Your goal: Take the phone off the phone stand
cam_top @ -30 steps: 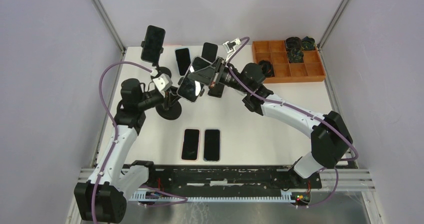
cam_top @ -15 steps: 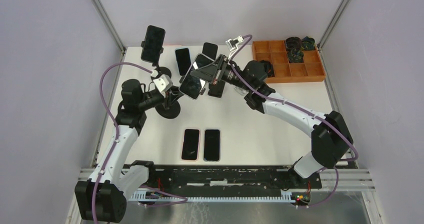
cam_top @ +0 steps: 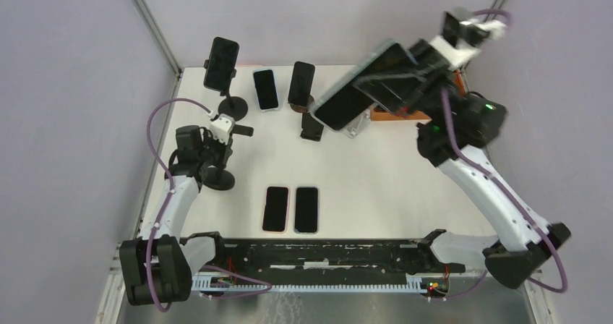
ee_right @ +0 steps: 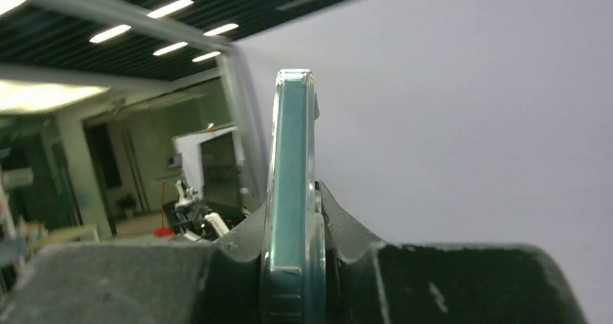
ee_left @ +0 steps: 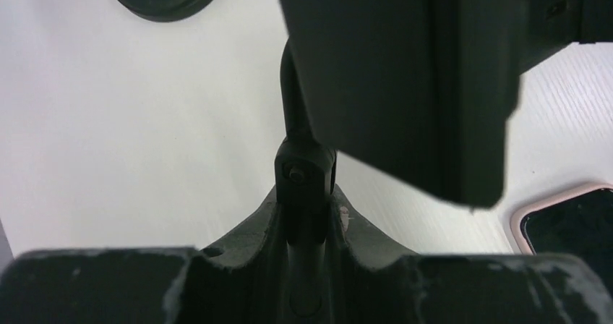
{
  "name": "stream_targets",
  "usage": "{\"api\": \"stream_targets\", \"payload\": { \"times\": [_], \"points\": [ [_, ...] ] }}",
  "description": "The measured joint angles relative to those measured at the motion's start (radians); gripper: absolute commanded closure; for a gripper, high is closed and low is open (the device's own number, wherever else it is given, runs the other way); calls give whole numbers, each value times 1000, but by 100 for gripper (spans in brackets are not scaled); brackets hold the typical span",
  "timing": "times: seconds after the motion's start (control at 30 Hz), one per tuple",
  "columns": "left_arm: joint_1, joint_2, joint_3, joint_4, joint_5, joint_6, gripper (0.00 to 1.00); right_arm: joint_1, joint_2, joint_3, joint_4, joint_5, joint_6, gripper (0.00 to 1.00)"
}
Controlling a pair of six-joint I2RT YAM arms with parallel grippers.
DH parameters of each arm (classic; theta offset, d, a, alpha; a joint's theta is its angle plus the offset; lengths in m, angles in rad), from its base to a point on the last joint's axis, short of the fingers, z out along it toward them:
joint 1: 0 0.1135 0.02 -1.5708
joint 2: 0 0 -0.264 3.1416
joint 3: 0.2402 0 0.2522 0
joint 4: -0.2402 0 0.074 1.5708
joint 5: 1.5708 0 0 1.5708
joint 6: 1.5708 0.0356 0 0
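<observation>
The phone [cam_top: 359, 90], dark-screened in a clear case, hangs high over the table's back right, free of the stand, with my right gripper [cam_top: 405, 84] shut on its lower part. The right wrist view shows this phone [ee_right: 291, 186] edge-on, clamped by the right gripper [ee_right: 293, 219]. The black phone stand [cam_top: 217, 177] stands at the table's left. My left gripper [cam_top: 215, 152] is shut on its stem. In the left wrist view the stem [ee_left: 304, 176] sits between the left gripper's [ee_left: 305, 219] jaws, and the stand's bare cradle [ee_left: 412, 71] rises above it.
A second stand [cam_top: 233, 108] at the back left carries a phone [cam_top: 221, 63]. More phones [cam_top: 265, 89] and a small holder [cam_top: 312, 127] are at the back middle. Two phones [cam_top: 290, 209] lie side by side near the front. An orange tray [cam_top: 390, 118] shows below the raised phone.
My right arm swung up and to the right, carrying the phone off the stand. My left arm drew the stand toward the near left.
</observation>
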Motion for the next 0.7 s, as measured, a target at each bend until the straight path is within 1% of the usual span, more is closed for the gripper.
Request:
{"api": "stream_targets", "payload": {
  "times": [0.07,0.13,0.2,0.27,0.37,0.5,0.6,0.7],
  "points": [
    [-8,-16,6,-34,-12,1,98,6,-71,29,82,-27,8,100],
    [-10,-25,14,-73,-9,1,98,8,-119,40,128,-49,0,100],
    [-10,-35,29,-124,12,0,98,5,-140,40,133,-65,-25,100],
    [-10,-43,55,-178,44,-6,98,4,-141,16,83,-89,-71,100],
    [-10,-54,131,-245,106,-31,98,-9,-133,-55,-60,-127,-147,100],
    [-10,-66,251,-288,166,-63,98,-27,-129,-209,-351,-147,-306,100],
    [-10,-66,347,-311,200,-90,98,-36,-144,-390,-561,-142,-433,100],
    [-10,-66,414,-323,244,-123,98,-38,-159,-573,-707,-142,-528,100]
  ]
}}
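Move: My right hand, already holding the freed phone, is high up. The clear patch for it lies about 60 cm below, 2 cm ahead and 2 cm to the left; the nearer lying phone is some 12 cm left and 2 cm ahead, the pink-edged phone about 23 cm left and 2 cm ahead. From my left hand, which holds the empty stand, the patch is about 13 cm back, 37 cm right and 10 cm below; the tall stand's base is 22 cm ahead, 2 cm right, 10 cm below. I carry the phone on with my right hand, drawing back and slightly up and right first, then sweeping down some 37 cm, forward and a little left, towards the clear patch right of the two lying phones, swinging the fingers from up-slanting over downward. My left hand keeps its pinch on the stand's stem, eases back slightly, then lifts it about 15 cm, drifting right. ##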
